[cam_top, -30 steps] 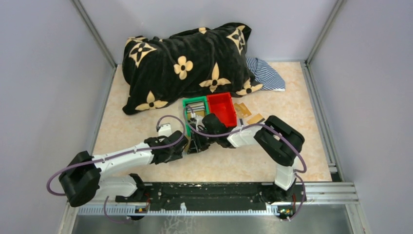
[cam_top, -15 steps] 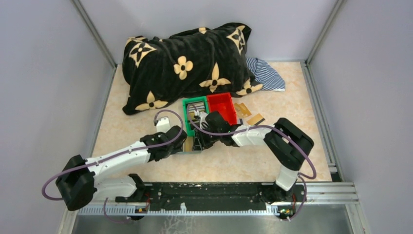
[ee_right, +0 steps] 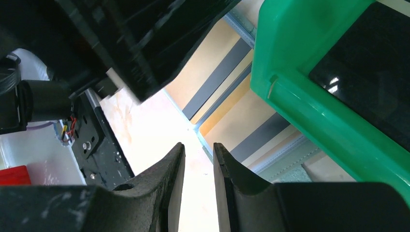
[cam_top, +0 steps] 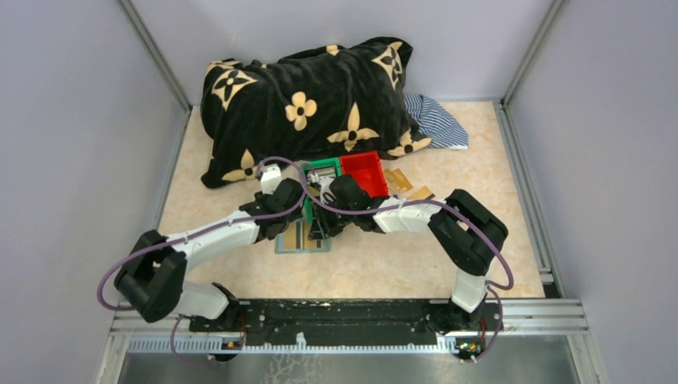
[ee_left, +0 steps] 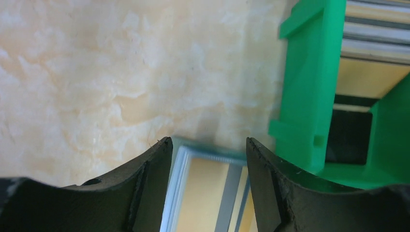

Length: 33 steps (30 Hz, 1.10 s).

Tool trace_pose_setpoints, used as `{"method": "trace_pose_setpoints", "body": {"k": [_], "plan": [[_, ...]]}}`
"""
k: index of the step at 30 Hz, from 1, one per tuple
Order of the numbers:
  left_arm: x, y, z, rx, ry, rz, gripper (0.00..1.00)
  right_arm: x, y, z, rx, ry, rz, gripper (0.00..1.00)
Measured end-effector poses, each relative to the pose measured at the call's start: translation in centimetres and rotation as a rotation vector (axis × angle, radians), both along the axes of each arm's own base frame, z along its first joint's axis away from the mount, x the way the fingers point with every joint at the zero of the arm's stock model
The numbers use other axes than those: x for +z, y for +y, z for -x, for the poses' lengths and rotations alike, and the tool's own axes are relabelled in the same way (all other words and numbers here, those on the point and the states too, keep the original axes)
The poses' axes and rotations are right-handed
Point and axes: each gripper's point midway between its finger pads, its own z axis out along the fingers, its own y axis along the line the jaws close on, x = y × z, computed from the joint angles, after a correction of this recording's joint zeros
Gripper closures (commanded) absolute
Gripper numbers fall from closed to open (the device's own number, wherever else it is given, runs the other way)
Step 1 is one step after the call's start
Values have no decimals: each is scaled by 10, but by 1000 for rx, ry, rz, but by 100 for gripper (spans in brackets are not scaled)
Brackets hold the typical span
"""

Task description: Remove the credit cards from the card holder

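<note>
The card holder (cam_top: 305, 239) lies open and flat on the table just in front of the green bin (cam_top: 320, 170). Gold credit cards (ee_left: 208, 193) with grey stripes sit in its see-through pockets. My left gripper (cam_top: 296, 219) is open above the holder's far edge (ee_left: 209, 151), which shows between its fingers (ee_left: 159, 159). My right gripper (cam_top: 320, 227) is narrowly open at the holder's right edge (ee_right: 285, 159), with only bare table in the gap (ee_right: 199, 150). Two loose credit cards (cam_top: 398, 181) lie on the table right of the red bin.
The green bin (ee_left: 304, 87) and the red bin (cam_top: 365, 172) stand side by side just behind the holder. A black flowered cushion (cam_top: 304, 104) and a striped cloth (cam_top: 436, 120) fill the back. The two wrists crowd together over the holder.
My left arm has swung away from the near side towards the green bin, uncovering the open holder. The right gripper has shifted slightly towards the bins. Neither gripper's opening has changed.
</note>
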Motion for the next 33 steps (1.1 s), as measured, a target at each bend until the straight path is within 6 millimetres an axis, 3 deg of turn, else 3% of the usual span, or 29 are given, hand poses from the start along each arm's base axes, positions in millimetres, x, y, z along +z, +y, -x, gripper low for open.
{"method": "trace_pose_setpoints", "body": {"k": [5,11,18,33], "plan": [[-14,8,-26,11,-7,-48,38,-1,-1,1,0,3,5,71],[-28,10,-32,-17,11,-79,38,-3,-4,2,-1,7,20,71],[-47,1,-17,-90,51,-18,39,-3,-8,2,-5,-6,34,71],[-45,-20,15,-156,60,130,38,-10,-13,3,-17,-6,48,72]]}}
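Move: The open card holder lies below my left hand: its middle is about 5 cm back, 5 cm right and 5 cm down, so its far edge is nearly under my fingers. The green box's middle stands some 6 cm ahead and 10 cm right of that hand, the red box's about 10 cm ahead and 22 cm right. From my right hand, the holder's middle is roughly 2 cm ahead, 5 cm left and 4 cm down. I reach my open left hand about 3 cm forward past the holder's far edge while sinking some 5 cm in all, then rake it back nearly 5 cm and 3 cm right, fingertips coming against the far edge to push the holder along; the wrist swings about 10 degrees clockwise. My right hand, nearly shut, only eases a centimetre or so right and down beside the holder's right half. ##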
